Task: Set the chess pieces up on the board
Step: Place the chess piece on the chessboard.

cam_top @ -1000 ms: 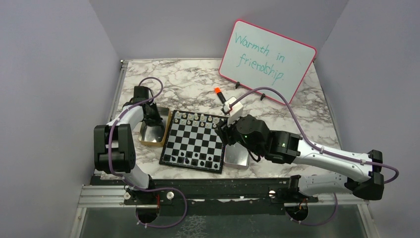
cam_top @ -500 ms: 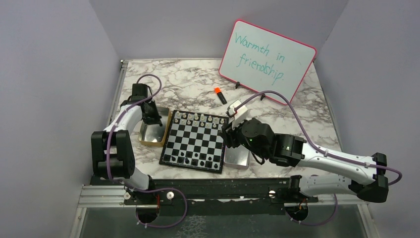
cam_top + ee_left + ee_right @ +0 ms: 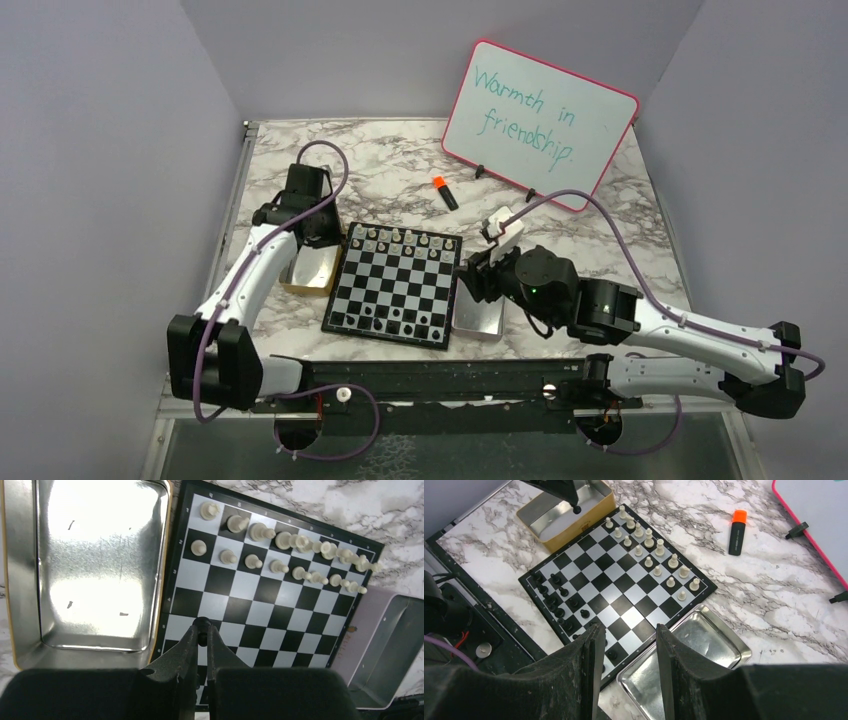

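Note:
The board [image 3: 395, 282] lies mid-table, its bare squares plain in the left wrist view [image 3: 260, 612] and the right wrist view [image 3: 624, 587]. White chess pieces [image 3: 400, 240] [image 3: 284, 540] [image 3: 649, 542] fill its two far rows. Black chess pieces [image 3: 385, 321] [image 3: 555, 600] stand along its near edge. My left gripper [image 3: 325, 235] [image 3: 202, 630] hangs above the board's left edge, shut on a small black chess piece [image 3: 202, 624] [image 3: 576, 509]. My right gripper [image 3: 478, 280] [image 3: 626, 627] is open and holds nothing, over the board's near right corner and the silver tray.
A gold-sided tray [image 3: 305, 270] [image 3: 95, 560] [image 3: 551, 515] sits left of the board, nothing in it where it shows. The silver tray [image 3: 478, 318] [image 3: 709, 645] lies right of it. An orange-capped marker [image 3: 444, 192] [image 3: 737, 531] and a whiteboard [image 3: 535, 120] are behind.
My left gripper has come out of the gold tray toward the board's left edge with the black piece. My right arm has drawn back slightly to the right.

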Tool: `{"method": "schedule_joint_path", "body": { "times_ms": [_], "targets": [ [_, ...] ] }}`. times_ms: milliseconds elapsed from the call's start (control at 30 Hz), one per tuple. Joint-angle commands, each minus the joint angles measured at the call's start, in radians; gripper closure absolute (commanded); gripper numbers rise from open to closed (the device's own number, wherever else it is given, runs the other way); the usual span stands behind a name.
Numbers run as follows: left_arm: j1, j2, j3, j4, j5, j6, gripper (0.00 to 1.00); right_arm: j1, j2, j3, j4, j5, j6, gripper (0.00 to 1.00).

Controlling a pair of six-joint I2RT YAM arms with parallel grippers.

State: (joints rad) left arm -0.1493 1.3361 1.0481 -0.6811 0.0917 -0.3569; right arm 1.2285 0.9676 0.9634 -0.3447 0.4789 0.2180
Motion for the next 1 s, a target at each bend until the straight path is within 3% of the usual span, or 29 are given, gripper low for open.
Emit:
{"method": "schedule_joint_path", "body": {
  "times_ms": [0,300,967],
  "targets": [
    [-0.063,-0.110,-0.038,-0.095,-0.067,-0.067,0.90,0.000,-0.053,-0.035,0.018,0.020,0.025,0.53],
    [-0.095,-0.248,-0.171,-0.161,-0.084,-0.144,0.90,0.000,-0.128,-0.094,0.019,-0.007,0.040,0.53],
    [-0.099,-0.152,-0.244,-0.137,-0.155,-0.207,0.91,0.000,-0.231,-0.156,0.056,0.012,0.001,0.53]
  ]
}}
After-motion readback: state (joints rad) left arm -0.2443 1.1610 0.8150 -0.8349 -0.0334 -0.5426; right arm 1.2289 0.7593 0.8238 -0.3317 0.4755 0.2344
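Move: The left hand holds a black piece; its likely place, the empty square at the left end of the black pawn row, lies about 11 cm back, level sideways and 10 cm below. The nearest black pawn stands about 3 cm right of that square, the corner piece about 3 cm nearer the base. The gold-rimmed tray is about 8 cm to the hand's left. From the right hand the square lies about 34 cm left, 4 cm ahead and 24 cm below. Still pinching the black piece, the left hand sweeps 9 cm back, sinking 5 cm; the right drifts rightward. ##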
